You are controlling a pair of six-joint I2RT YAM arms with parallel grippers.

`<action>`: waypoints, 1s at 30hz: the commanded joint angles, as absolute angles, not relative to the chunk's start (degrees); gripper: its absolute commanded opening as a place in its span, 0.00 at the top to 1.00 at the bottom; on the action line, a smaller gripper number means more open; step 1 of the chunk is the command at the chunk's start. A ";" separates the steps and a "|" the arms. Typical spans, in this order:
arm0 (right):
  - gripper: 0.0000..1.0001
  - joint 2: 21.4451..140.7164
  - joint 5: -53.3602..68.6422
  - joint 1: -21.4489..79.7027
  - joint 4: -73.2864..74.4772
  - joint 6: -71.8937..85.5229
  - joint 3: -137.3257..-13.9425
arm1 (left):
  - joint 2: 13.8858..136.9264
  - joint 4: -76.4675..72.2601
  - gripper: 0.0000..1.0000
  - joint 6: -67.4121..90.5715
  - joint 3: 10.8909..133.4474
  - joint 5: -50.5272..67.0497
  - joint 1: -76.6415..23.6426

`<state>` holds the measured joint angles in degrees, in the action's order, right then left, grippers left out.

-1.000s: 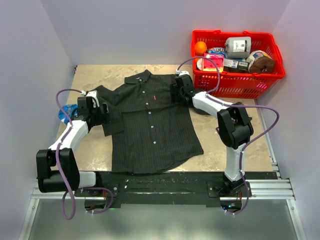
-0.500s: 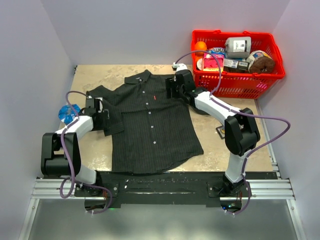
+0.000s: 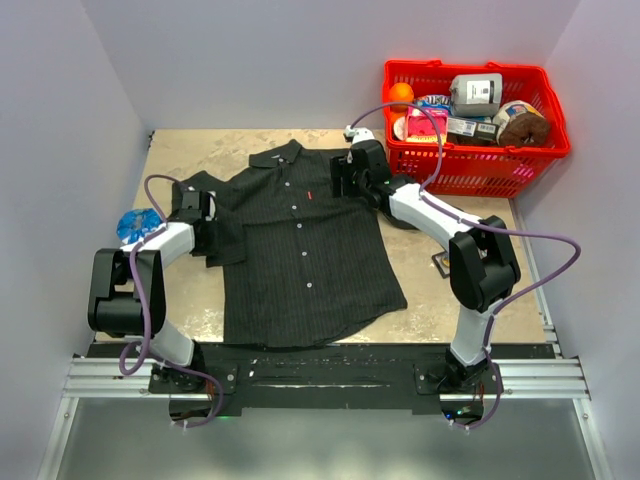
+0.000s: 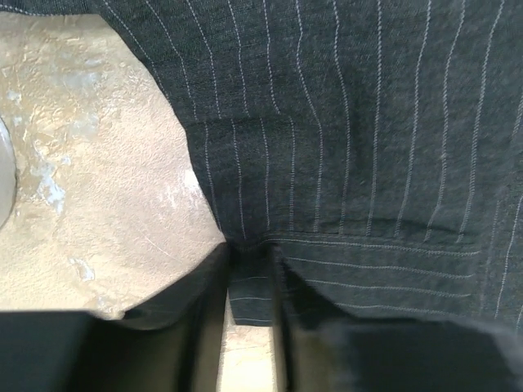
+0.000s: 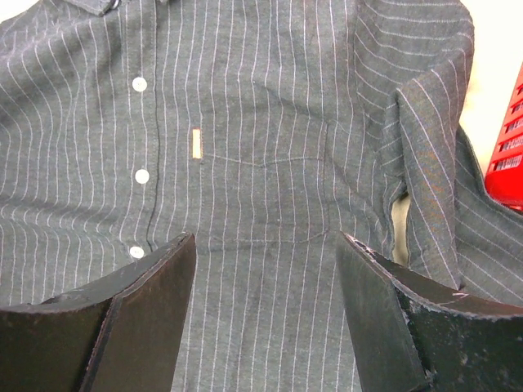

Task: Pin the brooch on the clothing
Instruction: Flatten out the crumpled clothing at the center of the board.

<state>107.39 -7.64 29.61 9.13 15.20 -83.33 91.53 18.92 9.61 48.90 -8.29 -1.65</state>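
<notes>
The clothing [image 3: 300, 250], a dark pinstriped shirt, lies flat and face up in the middle of the table. My left gripper [image 3: 212, 222] is at the end of its left sleeve. In the left wrist view the left gripper [image 4: 249, 269] has its narrow jaws shut on a strip of the sleeve hem [image 4: 249, 294]. My right gripper [image 3: 340, 178] hovers over the other side of the chest. It stands open [image 5: 265, 241] above the pocket seam, close to the small tag [image 5: 195, 144]. No thing here is clearly the brooch.
A red basket [image 3: 470, 172] full of groceries stands at the back right, close behind the right arm. A shiny blue object [image 3: 135, 224] lies at the table's left edge beside the left arm. A small dark item [image 3: 440, 263] rests on the table right of the shirt.
My left gripper moved down onto the sleeve end and its jaws closed on the hem. The right gripper shifted slightly toward the collar early on, then stayed still and open.
</notes>
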 commanded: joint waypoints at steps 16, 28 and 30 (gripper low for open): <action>0.28 102.48 -7.73 29.53 8.00 15.47 -82.44 | 79.20 13.90 1.00 12.65 46.41 -15.56 9.20; 0.28 101.08 -8.17 29.53 7.56 15.38 -81.56 | 68.56 9.49 1.00 14.15 44.73 -14.85 24.51; 0.28 101.16 -8.09 29.53 7.65 15.56 -81.74 | 68.99 9.32 1.00 14.24 45.17 -14.51 27.05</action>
<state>103.63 -7.94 29.61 9.19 15.35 -81.62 70.04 12.78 13.98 45.10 -12.84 23.24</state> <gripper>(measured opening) 0.720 0.019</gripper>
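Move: The left hand is down at the near-side sleeve's outer edge, fingers partly open at the cuff seam; the middle of the cuff lies about 5 cm to its right and 2 cm back, roughly 1 cm lower. The blue packet stands about 17 cm to that hand's left and 5 cm farther out; the shirt's button row runs some 25 cm to its right, level with it. From the right hand the cuff is about 29 cm left, 17 cm back and 14 cm below. Leftward and up, after a short stay in place: the left fingers finish closing and pinch the outer edge of the sleeve at the cuff, then sweep it about 15 cm left and 11 cm up, away from the shirt body. The wrist turns some 30 degrees counter-clockwise as the fingertips tip up. The right hand hovers open over the chest, rising a couple of centimetres. ##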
